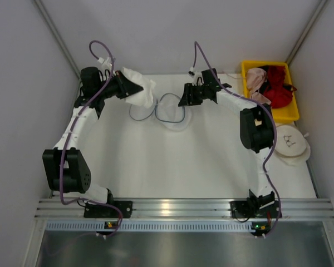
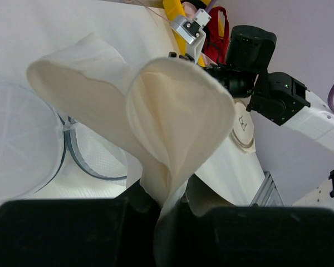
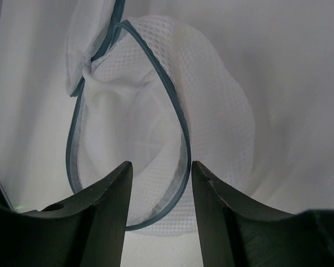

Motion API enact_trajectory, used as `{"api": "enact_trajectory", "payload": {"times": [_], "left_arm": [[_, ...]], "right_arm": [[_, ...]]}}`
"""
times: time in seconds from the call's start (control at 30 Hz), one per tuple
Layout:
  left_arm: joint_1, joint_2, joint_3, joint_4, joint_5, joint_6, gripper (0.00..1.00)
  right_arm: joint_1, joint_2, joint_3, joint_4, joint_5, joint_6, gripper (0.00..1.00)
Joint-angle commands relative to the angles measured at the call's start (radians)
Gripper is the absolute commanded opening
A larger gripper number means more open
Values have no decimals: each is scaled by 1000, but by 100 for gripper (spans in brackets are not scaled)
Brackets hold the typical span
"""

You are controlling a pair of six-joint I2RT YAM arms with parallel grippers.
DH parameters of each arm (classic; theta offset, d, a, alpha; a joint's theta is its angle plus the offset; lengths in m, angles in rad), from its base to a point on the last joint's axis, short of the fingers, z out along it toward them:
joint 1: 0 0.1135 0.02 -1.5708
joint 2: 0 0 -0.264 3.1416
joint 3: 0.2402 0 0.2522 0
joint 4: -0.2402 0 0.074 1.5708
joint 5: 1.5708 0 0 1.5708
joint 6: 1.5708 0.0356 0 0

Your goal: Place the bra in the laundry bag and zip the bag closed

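Note:
The white bra (image 1: 139, 89) hangs from my left gripper (image 1: 131, 88) at the back left of the table. In the left wrist view my left gripper (image 2: 172, 208) is shut on the bra (image 2: 172, 111), whose two padded cups stand up in front of the camera. The mesh laundry bag (image 1: 170, 111) lies open on the table between the grippers, its dark rim in two loops. My right gripper (image 1: 185, 99) is open just right of it. In the right wrist view my right gripper (image 3: 158, 172) straddles the bag's dark rim (image 3: 175, 119) without touching it.
A yellow bin (image 1: 292, 114) at the back right holds pink and red garments (image 1: 270, 83). A cream round pouch (image 1: 292, 144) with small dark marks lies in front of it. Grey walls close in the table at left, back and right.

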Motion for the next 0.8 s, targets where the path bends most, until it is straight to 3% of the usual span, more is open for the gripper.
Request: {"api": "enact_trajectory", "payload": {"times": [0.0,0.1,0.27,0.43,0.57,0.6,0.67,0.7,0.77], "left_arm": [[4,-55,-9,5,3,31,0],[5,-58,-14,0,8,40,0],[5,-65,-29,2,8,43,0],[5,-66,-55,3,11,36,0],[4,-58,-73,2,17,35,0],[4,-57,-83,2,16,39,0],[1,-57,-95,0,16,40,0],[-1,-63,-101,0,17,42,0],[-7,-78,-139,2,14,34,0]], "right_arm": [[5,21,69,54,28,19,47],[10,27,76,45,25,18,42],[13,10,63,18,35,-8,47],[11,20,44,17,-51,-12,44],[20,37,44,17,-135,8,30],[22,34,37,12,-151,1,19],[27,15,23,14,-186,4,11],[25,8,0,15,-198,2,0],[31,-21,-25,32,-238,-1,0]]}}
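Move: The laundry bag lies open, the right-hand edge of its blue zip rim almost between the right fingertips, about 1 cm ahead and 1 cm below. The bag's body centres some 4 cm left of that hand and 2 cm back; its flipped-open lid is about 14 cm left and 2 cm back. For the left hand, already holding the white bra, the body lies roughly 10 cm right, 3 cm ahead and 22 cm below. The laundry bag's blue rim gets pinched between the right fingertips, which edge slightly forward and down, then close from half open while the hand draws about 3 cm back and to the left with a small counter-clockwise turn. Meanwhile the left hand keeps hold of the bra and lowers it some 4 cm towards the bag, easing slightly back. ##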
